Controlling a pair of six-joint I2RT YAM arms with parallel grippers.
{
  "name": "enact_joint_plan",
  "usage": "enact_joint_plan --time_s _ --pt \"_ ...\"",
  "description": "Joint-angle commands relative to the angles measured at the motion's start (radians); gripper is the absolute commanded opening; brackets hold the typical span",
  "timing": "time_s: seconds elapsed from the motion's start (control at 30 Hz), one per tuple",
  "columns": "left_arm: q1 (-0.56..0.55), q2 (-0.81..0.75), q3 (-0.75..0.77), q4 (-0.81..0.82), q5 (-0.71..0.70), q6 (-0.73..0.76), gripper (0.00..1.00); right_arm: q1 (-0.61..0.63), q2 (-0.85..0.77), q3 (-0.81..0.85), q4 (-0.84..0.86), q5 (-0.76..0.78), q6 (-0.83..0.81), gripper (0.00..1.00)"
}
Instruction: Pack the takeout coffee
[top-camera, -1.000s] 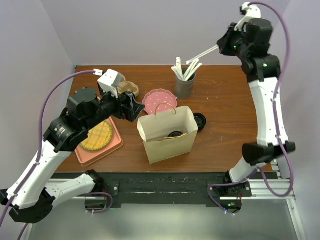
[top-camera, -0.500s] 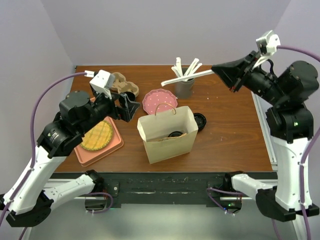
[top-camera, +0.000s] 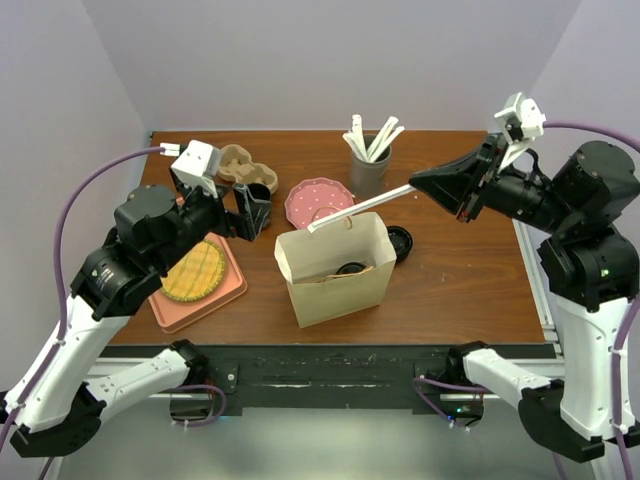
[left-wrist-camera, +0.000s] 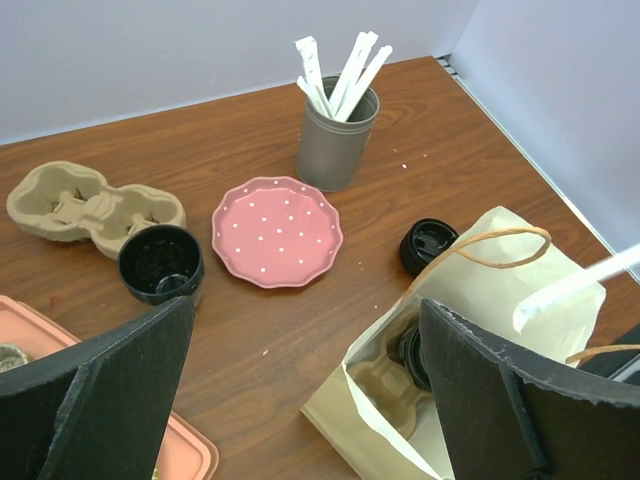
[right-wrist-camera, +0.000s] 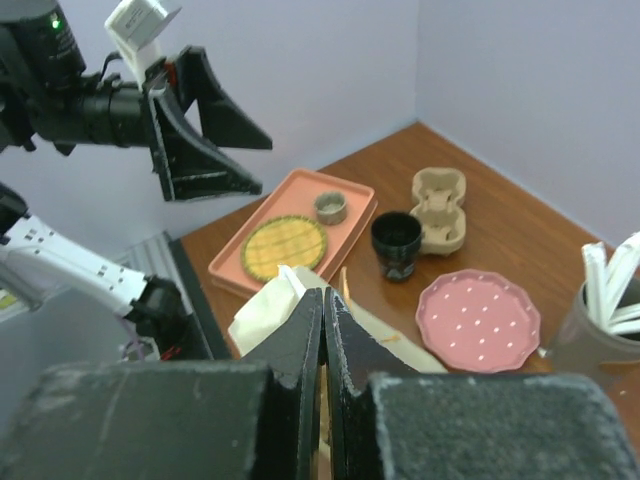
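A tan paper bag (top-camera: 335, 270) stands open at mid-table. Inside it sit a cardboard cup carrier (left-wrist-camera: 375, 375) and a black-lidded coffee cup (top-camera: 350, 268), partly hidden by the bag wall. My right gripper (top-camera: 415, 184) is shut on a white wrapped straw (top-camera: 355, 207), which slants down to the left with its tip over the bag's mouth. In the right wrist view the jaws (right-wrist-camera: 324, 300) are pressed together, and the straw's tip (right-wrist-camera: 290, 277) shows beyond them. My left gripper (top-camera: 252, 210) hangs wide open left of the bag (left-wrist-camera: 480, 300), holding nothing.
A grey tin of wrapped straws (top-camera: 368, 166) stands at the back. A pink dotted plate (top-camera: 318, 200), an empty black cup (left-wrist-camera: 160, 262) and a spare cardboard carrier (left-wrist-camera: 90, 205) lie behind the bag. A black lid (top-camera: 399, 241) lies at its right. An orange tray (top-camera: 222, 290) holds a waffle.
My right arm has moved toward the front of the table and slightly up, carrying the straw from above the tin to over the bag's mouth. The left gripper drew back slightly to the left, still open.
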Motion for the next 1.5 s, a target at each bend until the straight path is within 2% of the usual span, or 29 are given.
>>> enact_joint_plan --time_s 0.0,0.17,0.2,0.53,0.77,0.83,1.0,1.23,1.33,1.37,1.43,1.47 --pt "0.007 -0.005 -0.013 0.03 -0.033 0.036 1.0 0.04 0.01 0.03 -0.113 0.026 -0.03 0.03" --pt "0.007 -0.003 -0.03 0.039 -0.033 0.033 1.0 0.135 0.06 0.064 -0.199 0.122 -0.074 0.01" --pt "0.005 -0.005 -0.031 0.041 -0.033 0.03 1.0 0.185 0.068 0.065 -0.202 0.145 -0.076 0.01" --pt "0.007 -0.035 -0.083 0.061 -0.026 0.008 1.0 0.454 0.177 0.099 -0.208 0.507 -0.12 0.02" --pt "0.007 -0.084 -0.111 0.065 -0.016 -0.012 1.0 0.557 0.229 0.111 -0.213 0.643 -0.148 0.08" --pt "0.007 -0.091 -0.116 0.061 -0.021 -0.007 1.0 0.621 0.269 0.13 -0.227 0.693 -0.158 0.11" --pt "0.005 -0.08 -0.094 0.047 -0.035 0.013 1.0 0.736 0.344 0.196 -0.3 0.833 -0.168 0.28" --pt "0.007 -0.061 -0.086 0.062 -0.036 0.029 1.0 0.741 0.3 0.17 -0.213 0.83 -0.131 0.45" --pt "0.005 -0.06 -0.094 0.077 -0.029 0.028 1.0 0.741 0.272 0.145 -0.169 0.889 -0.088 0.5" --pt "0.007 -0.06 -0.097 0.082 -0.026 0.026 1.0 0.741 0.268 0.137 -0.156 0.943 -0.073 0.55" --pt "0.007 -0.057 -0.102 0.094 -0.023 0.029 1.0 0.741 0.242 0.101 -0.112 0.988 -0.027 0.65" --pt "0.007 -0.054 -0.102 0.1 -0.021 0.031 1.0 0.741 0.232 0.09 -0.101 1.001 -0.017 0.98"
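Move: The paper bag that the right hand's straw is meant for has its middle about 11 cm left of that hand, some 4 cm ahead and 36 cm below. Far below, the black lid stands about 15 cm ahead and 2 cm right of this hand; the pink plate about 25 cm ahead and 14 cm left. From the left hand the bag is some 17 cm right, 4 cm ahead and 26 cm down. The white straw, already pinched in the right fingertips, is carried left and down over the bag's mouth, about 13 cm across and 11 cm lower, the fingers tipping down some 25 degrees. Late on they open well past half and let go of the straw; the hand then eases up and right by 2 to 3 cm. The empty left hand, wide open, sinks about 3 cm. ##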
